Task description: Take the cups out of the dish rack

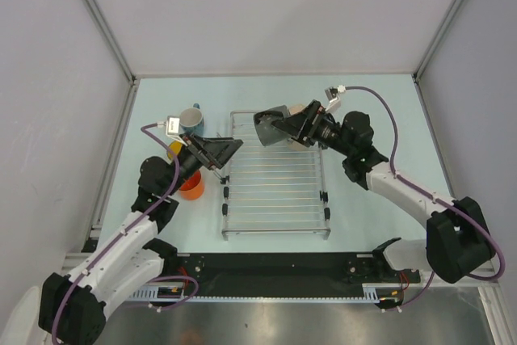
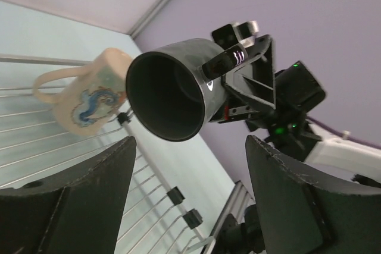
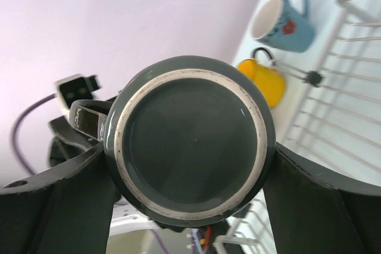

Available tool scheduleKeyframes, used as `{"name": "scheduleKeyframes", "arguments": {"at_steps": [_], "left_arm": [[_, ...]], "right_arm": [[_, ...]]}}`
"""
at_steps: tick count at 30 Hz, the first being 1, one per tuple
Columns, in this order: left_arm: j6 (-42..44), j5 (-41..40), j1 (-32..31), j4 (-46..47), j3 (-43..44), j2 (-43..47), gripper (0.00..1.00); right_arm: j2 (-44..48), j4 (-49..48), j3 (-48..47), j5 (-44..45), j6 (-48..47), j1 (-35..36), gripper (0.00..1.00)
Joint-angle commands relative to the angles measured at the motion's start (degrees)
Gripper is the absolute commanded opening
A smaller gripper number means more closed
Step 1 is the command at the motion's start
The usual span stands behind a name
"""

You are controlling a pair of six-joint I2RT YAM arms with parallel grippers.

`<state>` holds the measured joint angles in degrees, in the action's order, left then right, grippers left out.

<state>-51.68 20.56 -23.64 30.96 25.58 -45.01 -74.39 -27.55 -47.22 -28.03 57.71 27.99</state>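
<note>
My right gripper (image 1: 279,128) is shut on a dark grey cup (image 1: 269,127), holding it sideways above the far end of the dish rack (image 1: 275,199). In the right wrist view the cup's base (image 3: 190,147) fills the gap between the fingers. Its mouth (image 2: 169,96) faces my left gripper (image 2: 190,141), which stands open and empty just short of it, at the rack's left rim (image 1: 234,149). A beige cup (image 2: 83,96) with a blue design lies on the rack bars. The blue cup (image 1: 192,119), yellow cup (image 1: 174,149) and orange cup (image 1: 191,186) stand on the table left of the rack.
The rack (image 2: 89,165) has small black feet (image 2: 191,218) along its edge. Walls close in the table at the back and both sides. The left arm (image 1: 153,183) reaches over the yellow and orange cups. The blue cup (image 3: 283,22) and yellow cup (image 3: 265,78) sit close beside the rack (image 3: 351,105).
</note>
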Motion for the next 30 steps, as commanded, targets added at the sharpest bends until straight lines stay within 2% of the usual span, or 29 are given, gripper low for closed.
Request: {"name": "scheduleKeyframes", "arguments": {"at_steps": [1, 3, 6, 21, 30], "left_arm": [[-4.3, 5.1, -1.2, 13.2, -1.1, -1.9, 0.80], [-4.7, 5.5, -1.9, 15.0, -1.2, -2.8, 0.79], [-4.3, 5.3, -2.7, 15.3, -0.9, -3.6, 0.80], [1.7, 1.8, -8.5, 12.5, 4.1, -7.4, 0.79], [4.0, 1.8, -9.3, 10.4, 6.1, -8.0, 0.77]], "right_arm": [[-0.8, -27.2, 2.6, -4.1, 12.3, -0.3, 0.00], [-2.5, -33.3, 3.9, -4.4, 15.7, -0.3, 0.00], [-3.7, -36.1, 4.4, -4.5, 17.0, -0.2, 0.00], [-6.1, -35.5, 2.2, -4.2, 15.4, 4.1, 0.00], [-6.9, -35.8, 2.8, -3.8, 15.1, 5.4, 0.00]]}}
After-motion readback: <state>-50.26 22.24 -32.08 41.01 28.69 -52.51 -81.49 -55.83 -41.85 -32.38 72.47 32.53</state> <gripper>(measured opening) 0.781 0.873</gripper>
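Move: The gray cup, held up by the right hand with its mouth facing the left gripper, is about 10 cm to the left hand's right and 6 cm ahead, roughly level. From the left hand the beige mug on the rack lies some 14 cm ahead, 16 right and 18 below; the orange cup about 12 cm left, 2 back and 24 below. The left gripper's open fingers are about 6 cm back and 10 left of the right hand, level with it. Still pinching the gray cup, the right hand carries it left and back about 5 cm and up a little, rolling some 15 degrees so the mouth tips upward while turning counter-clockwise. The left hand comes to meet it, about 5 cm right with some rise and drawing back, turning slightly clockwise, fingers staying open at the cup's rim; whether they touch can't be told. ##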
